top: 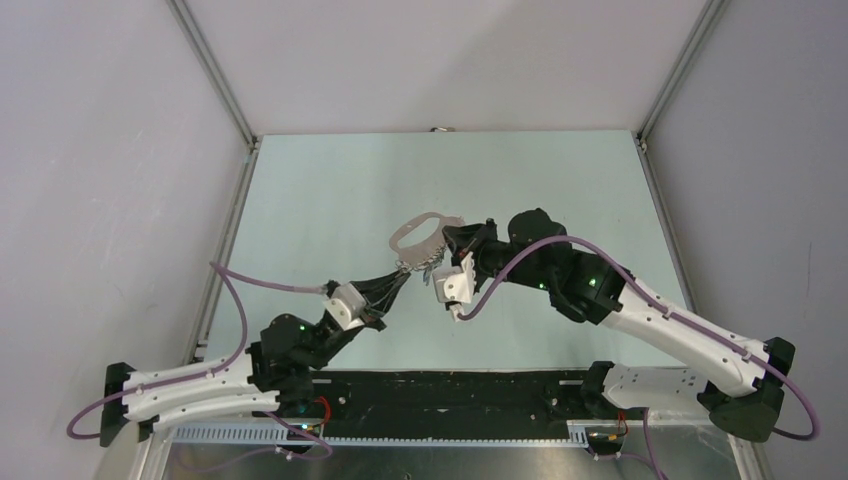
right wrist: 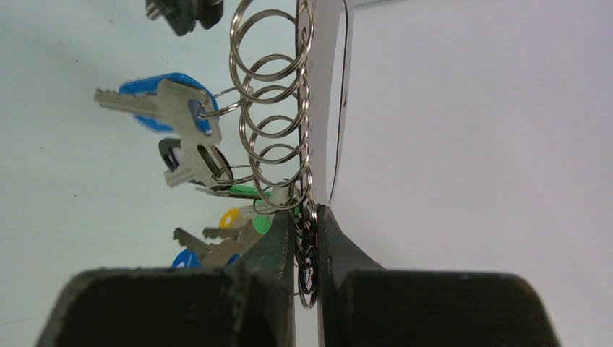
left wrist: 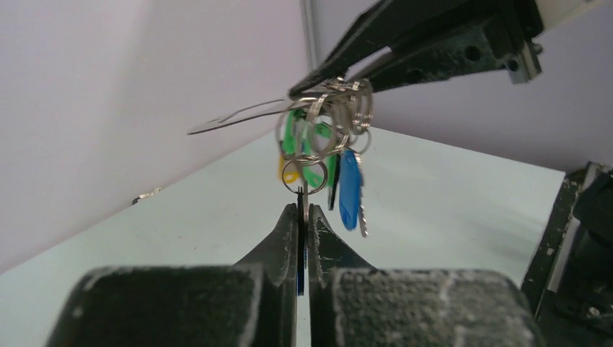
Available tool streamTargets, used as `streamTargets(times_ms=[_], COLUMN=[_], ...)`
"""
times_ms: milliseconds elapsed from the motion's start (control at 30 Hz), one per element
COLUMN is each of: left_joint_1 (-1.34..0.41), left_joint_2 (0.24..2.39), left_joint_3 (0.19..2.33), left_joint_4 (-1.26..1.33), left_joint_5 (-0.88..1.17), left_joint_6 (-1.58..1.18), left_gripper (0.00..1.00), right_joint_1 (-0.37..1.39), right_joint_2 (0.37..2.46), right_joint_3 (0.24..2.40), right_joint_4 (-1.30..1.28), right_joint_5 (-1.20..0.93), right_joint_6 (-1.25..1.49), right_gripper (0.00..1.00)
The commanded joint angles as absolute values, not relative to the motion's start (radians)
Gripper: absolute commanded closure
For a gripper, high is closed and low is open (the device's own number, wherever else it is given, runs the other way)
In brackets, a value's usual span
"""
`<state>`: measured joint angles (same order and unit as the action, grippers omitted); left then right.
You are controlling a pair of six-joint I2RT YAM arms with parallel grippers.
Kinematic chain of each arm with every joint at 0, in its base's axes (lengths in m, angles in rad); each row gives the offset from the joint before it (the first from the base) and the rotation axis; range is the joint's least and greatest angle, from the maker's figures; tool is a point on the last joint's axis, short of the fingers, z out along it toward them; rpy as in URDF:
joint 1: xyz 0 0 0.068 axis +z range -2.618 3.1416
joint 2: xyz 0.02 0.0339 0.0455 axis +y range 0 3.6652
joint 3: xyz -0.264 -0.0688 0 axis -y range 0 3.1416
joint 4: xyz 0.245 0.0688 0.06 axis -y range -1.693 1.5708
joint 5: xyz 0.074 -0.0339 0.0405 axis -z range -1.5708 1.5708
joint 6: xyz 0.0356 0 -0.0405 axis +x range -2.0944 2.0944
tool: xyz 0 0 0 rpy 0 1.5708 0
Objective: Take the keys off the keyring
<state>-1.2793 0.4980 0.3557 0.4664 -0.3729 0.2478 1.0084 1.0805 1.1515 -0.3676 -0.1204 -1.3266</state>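
The keyring (top: 424, 231), a grey-beige oval loop, hangs above the table; it shows edge-on in the right wrist view (right wrist: 335, 87). Small silver split rings (right wrist: 271, 108) hang from it with the keys (left wrist: 323, 155) in a bunch: blue (right wrist: 160, 101), black (right wrist: 189, 163), green (right wrist: 238, 191) and yellow (right wrist: 230, 217) heads. My right gripper (right wrist: 305, 213) is shut on the lowest split rings, beside the loop. My left gripper (left wrist: 304, 210) comes from below and is shut on one key (left wrist: 304, 195), seen edge-on, hanging from the bunch.
The pale green table (top: 330, 200) lies below, walled by grey panels on the left, back and right. A black strip (top: 450, 395) runs along the near edge between the arm bases. A small metal fitting (top: 443, 129) sits at the far edge.
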Motion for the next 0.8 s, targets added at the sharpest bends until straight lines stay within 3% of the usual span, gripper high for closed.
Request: streamTargets(times_ms=[0,100,167,200,267,467,767], left_joint_1=[-1.275,-1.275,-1.275,-1.275,-1.276,-1.275,-1.273], left_joint_2=[0.469,0.458,0.481,0.494,0.555,0.783,0.863], left_joint_3=[0.387,0.414,0.482,0.516,0.624,0.871,0.940], left_joint_4=[0.511,0.437,0.300,0.191,-0.006,-0.385,-0.475], left_joint_5=[-0.506,-0.581,-0.609,-0.619,-0.647,-0.593,-0.335], left_joint_6=[0.175,0.103,0.076,0.070,0.071,0.198,0.402], left_gripper=[1.00,1.00,1.00,1.00,1.00,1.00,1.00], right_joint_1=[0.972,0.922,0.894,0.885,0.852,0.774,0.707], right_joint_2=[1.037,1.022,1.005,0.997,0.967,0.825,0.716], right_joint_3=[1.123,1.034,0.951,0.917,0.777,0.550,0.528], right_joint_4=[-0.253,-0.180,-0.109,-0.054,0.036,0.220,0.255], right_joint_5=[-0.115,-0.142,-0.190,-0.221,-0.280,-0.445,-0.609], right_joint_6=[-1.188,-1.069,-0.966,-0.889,-0.787,-0.590,-0.485], right_gripper=[1.00,0.97,0.80,0.61,0.36,0.36,0.37])
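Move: My left fingers are already shut on a ring at the near end of the keyring, and my right fingers still hold its far end. The keys hang about 4 cm ahead of my left hand and 6 cm to its right, roughly level with it; the tan strap is about 8 cm ahead, 2 cm right and 3 cm higher. From my right hand, the keys lie some 3 cm back, 2 cm left and 5 cm below. I open my right fingers, let go of the keyring and drop that hand about 14 cm while moving right, then rise some 4 cm and draw back, rolling the wrist about 45 degrees. My left hand keeps its pinch on the ring, eases forward and slightly up, then sinks clearly below its starting height as its fingers tip down some 40 degrees. ##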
